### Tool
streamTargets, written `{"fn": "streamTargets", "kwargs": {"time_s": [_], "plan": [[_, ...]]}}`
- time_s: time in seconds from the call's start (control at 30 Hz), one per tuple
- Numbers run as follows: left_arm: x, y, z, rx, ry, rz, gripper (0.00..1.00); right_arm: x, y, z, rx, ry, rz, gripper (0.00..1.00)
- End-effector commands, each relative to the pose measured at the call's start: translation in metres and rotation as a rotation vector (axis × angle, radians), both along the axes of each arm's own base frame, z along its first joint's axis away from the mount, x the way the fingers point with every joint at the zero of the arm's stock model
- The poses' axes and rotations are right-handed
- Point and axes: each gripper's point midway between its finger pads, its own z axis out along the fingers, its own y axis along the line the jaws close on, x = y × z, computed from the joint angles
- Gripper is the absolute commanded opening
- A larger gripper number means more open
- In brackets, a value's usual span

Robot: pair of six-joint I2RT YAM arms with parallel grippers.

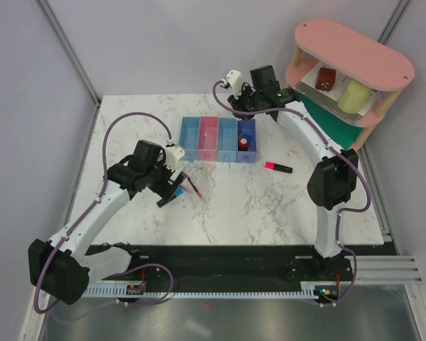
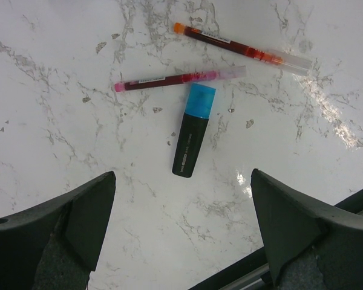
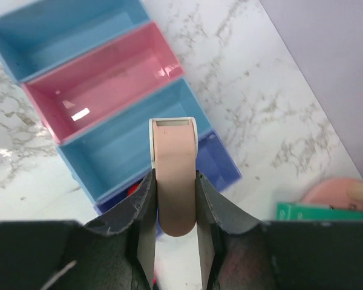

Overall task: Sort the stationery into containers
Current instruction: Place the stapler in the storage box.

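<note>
My right gripper (image 3: pixel 175 178) is shut on a pinkish stapler, held above the joined containers, over the second light blue bin (image 3: pixel 118 145) and the darker blue bin (image 3: pixel 216 162). The first light blue bin (image 3: pixel 66 30) and the pink bin (image 3: pixel 103 84) lie beyond. The darker blue bin (image 1: pixel 247 142) holds small red and blue items. My left gripper (image 2: pixel 183 187) hangs open over the table, just short of a black marker with a blue cap (image 2: pixel 193 136). Two thin red pens (image 2: pixel 181 78) (image 2: pixel 242 48) lie past the marker. A pink-ended marker (image 1: pixel 278 168) lies right of the bins.
A pink oval two-tier shelf (image 1: pixel 355 57) stands at the back right with a green box at the bottom (image 1: pixel 334 121). It carries a brown block (image 1: pixel 325 78) and a pale green cylinder (image 1: pixel 353 96). A black rail (image 1: pixel 220 256) runs along the table's near edge.
</note>
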Motion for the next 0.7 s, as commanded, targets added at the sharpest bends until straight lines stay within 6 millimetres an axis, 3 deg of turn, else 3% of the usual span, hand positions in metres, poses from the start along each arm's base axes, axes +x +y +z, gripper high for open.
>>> {"fn": "streamTargets", "kwargs": {"time_s": [0.0,0.23,0.47,0.67], "plan": [[-0.008,0.008,0.007,0.035,-0.018,-0.043,1.00,0.011,0.032,0.008,0.053,-0.015,0.029,0.17],[-0.013,0.009,0.014,0.034,-0.022,-0.062,1.00,0.004,0.084,-0.027,0.033,0.015,0.104,0.17],[-0.017,0.011,0.015,0.036,-0.016,-0.070,1.00,0.000,0.114,-0.043,0.031,0.006,0.149,0.17],[-0.014,0.009,0.018,0.032,-0.017,-0.071,1.00,-0.009,0.129,-0.068,0.012,0.042,0.175,0.16]]}}
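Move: The right hand already holds the stapler, roughly 19 cm above the table. The storage box's pink compartment lies about 13 cm to its left, 1 cm ahead and 16 cm below; at about that depth too, the inner light-blue compartment is about 5 cm left and 1 cm ahead, the dark-blue one 4 cm right and 1 cm ahead. From the left hand, the pink compartment is some 26 cm ahead, 15 cm right and 9 cm below. Keeping the stapler pinched, the right hand sweeps about 11 cm left across the storage box, first level and then also sinking some 8 cm, so it goes from above the dark-blue end to low over the pink compartment, its wrist turning about 10 degrees counter-clockwise. Meanwhile the left hand, wide open and empty, eases back about 2 cm over the table, slowing to a stop. ##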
